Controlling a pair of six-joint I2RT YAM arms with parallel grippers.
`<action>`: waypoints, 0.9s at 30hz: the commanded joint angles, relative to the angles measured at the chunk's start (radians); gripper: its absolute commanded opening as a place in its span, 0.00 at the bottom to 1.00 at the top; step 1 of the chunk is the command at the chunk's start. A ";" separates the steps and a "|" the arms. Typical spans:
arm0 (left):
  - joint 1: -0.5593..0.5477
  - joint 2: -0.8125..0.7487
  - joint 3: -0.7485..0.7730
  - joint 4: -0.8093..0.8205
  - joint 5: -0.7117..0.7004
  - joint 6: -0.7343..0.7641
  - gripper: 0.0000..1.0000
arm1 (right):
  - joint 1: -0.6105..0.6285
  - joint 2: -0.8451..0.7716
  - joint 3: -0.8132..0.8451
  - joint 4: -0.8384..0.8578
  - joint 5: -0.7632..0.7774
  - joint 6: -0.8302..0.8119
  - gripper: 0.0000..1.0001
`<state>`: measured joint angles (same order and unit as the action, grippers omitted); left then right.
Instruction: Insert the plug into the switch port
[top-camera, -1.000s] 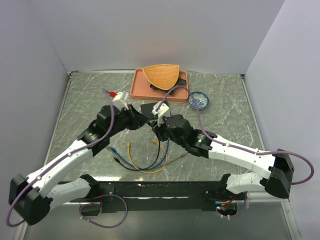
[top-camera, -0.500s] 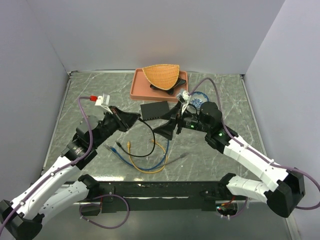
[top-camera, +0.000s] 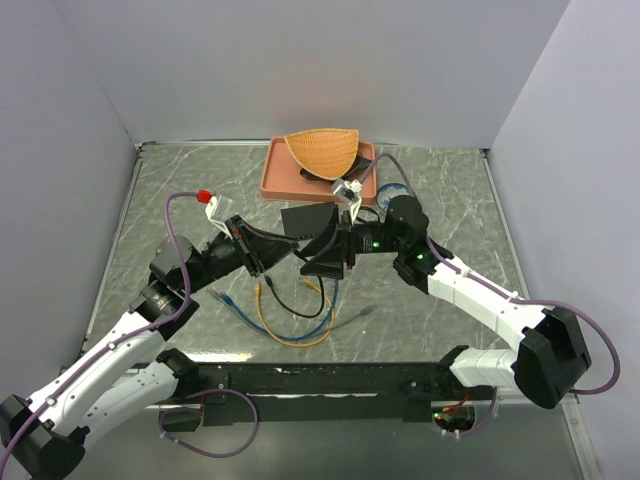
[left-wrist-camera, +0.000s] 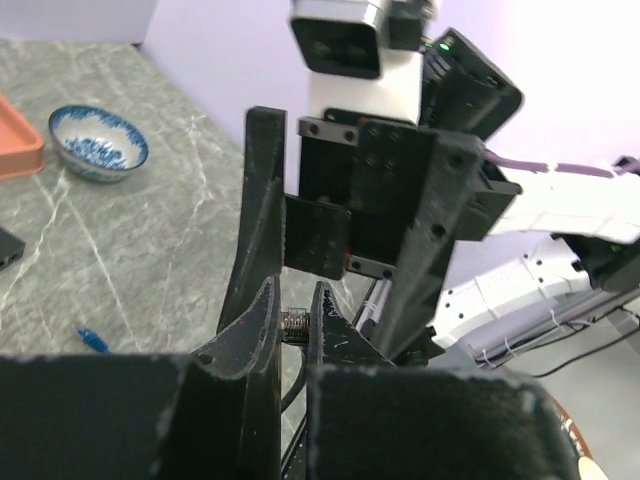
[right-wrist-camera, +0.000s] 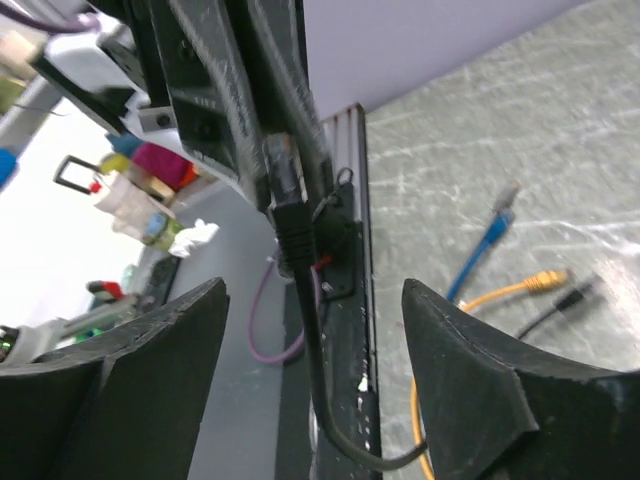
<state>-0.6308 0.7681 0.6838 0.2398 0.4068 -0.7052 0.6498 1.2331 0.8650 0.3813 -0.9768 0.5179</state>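
Observation:
My left gripper (top-camera: 289, 244) is shut on the plug (left-wrist-camera: 295, 325) of a black cable (top-camera: 303, 287), held above the table's middle. In the right wrist view the plug (right-wrist-camera: 283, 180) points up between the left fingers (right-wrist-camera: 240, 90), and its cable (right-wrist-camera: 322, 380) hangs below. My right gripper (top-camera: 319, 252) faces it, jaws wide open and empty, one finger (right-wrist-camera: 160, 345) on either side of the hanging cable. The switch (top-camera: 305, 216) is a flat black box lying just behind both grippers, partly hidden by the right one.
Loose blue (top-camera: 240, 305) and yellow (top-camera: 278, 328) cables lie on the table near the front. A pink tray (top-camera: 285, 175) with a wicker basket (top-camera: 322, 150) stands at the back. A blue-patterned bowl (left-wrist-camera: 98, 150) sits to the tray's right.
The two grippers have drawn closer together over the table's middle. My right jaws have opened wide. The left stays shut on the plug.

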 joint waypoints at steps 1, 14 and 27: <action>-0.001 -0.024 -0.001 0.085 0.060 0.024 0.01 | -0.018 0.015 0.040 0.186 -0.056 0.096 0.72; 0.000 0.000 -0.001 0.101 0.061 0.013 0.01 | -0.018 0.026 0.037 0.189 -0.023 0.119 0.40; -0.001 0.016 0.005 0.087 0.066 0.021 0.01 | -0.019 0.032 0.037 0.237 -0.022 0.163 0.37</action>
<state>-0.6308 0.7826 0.6823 0.2802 0.4488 -0.6937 0.6388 1.2564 0.8650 0.5476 -0.9951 0.6666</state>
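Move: The plug is in my left fingertips, right at that hand's grip point, with its black boot and cable hanging clear. From my right hand, which points left at it, the plug is about 3 cm up, 2 cm to the left and 1 cm back. The switch lies some 25 cm ahead of my right hand, neither left nor right, and about 25 cm down. The yellow cable is roughly below, 1 cm back, 4 cm left, also 25 cm down. I raise my right hand about 2 cm towards the plug that my left hand keeps pinched, tipping the right fingertips up some 5 degrees. As I rise, my right fingers close from wide open to roughly half that gap, one on the forward side and one on the near side of the boot and cable; a firm grip can't be seen yet. My left hand holds practically still. ##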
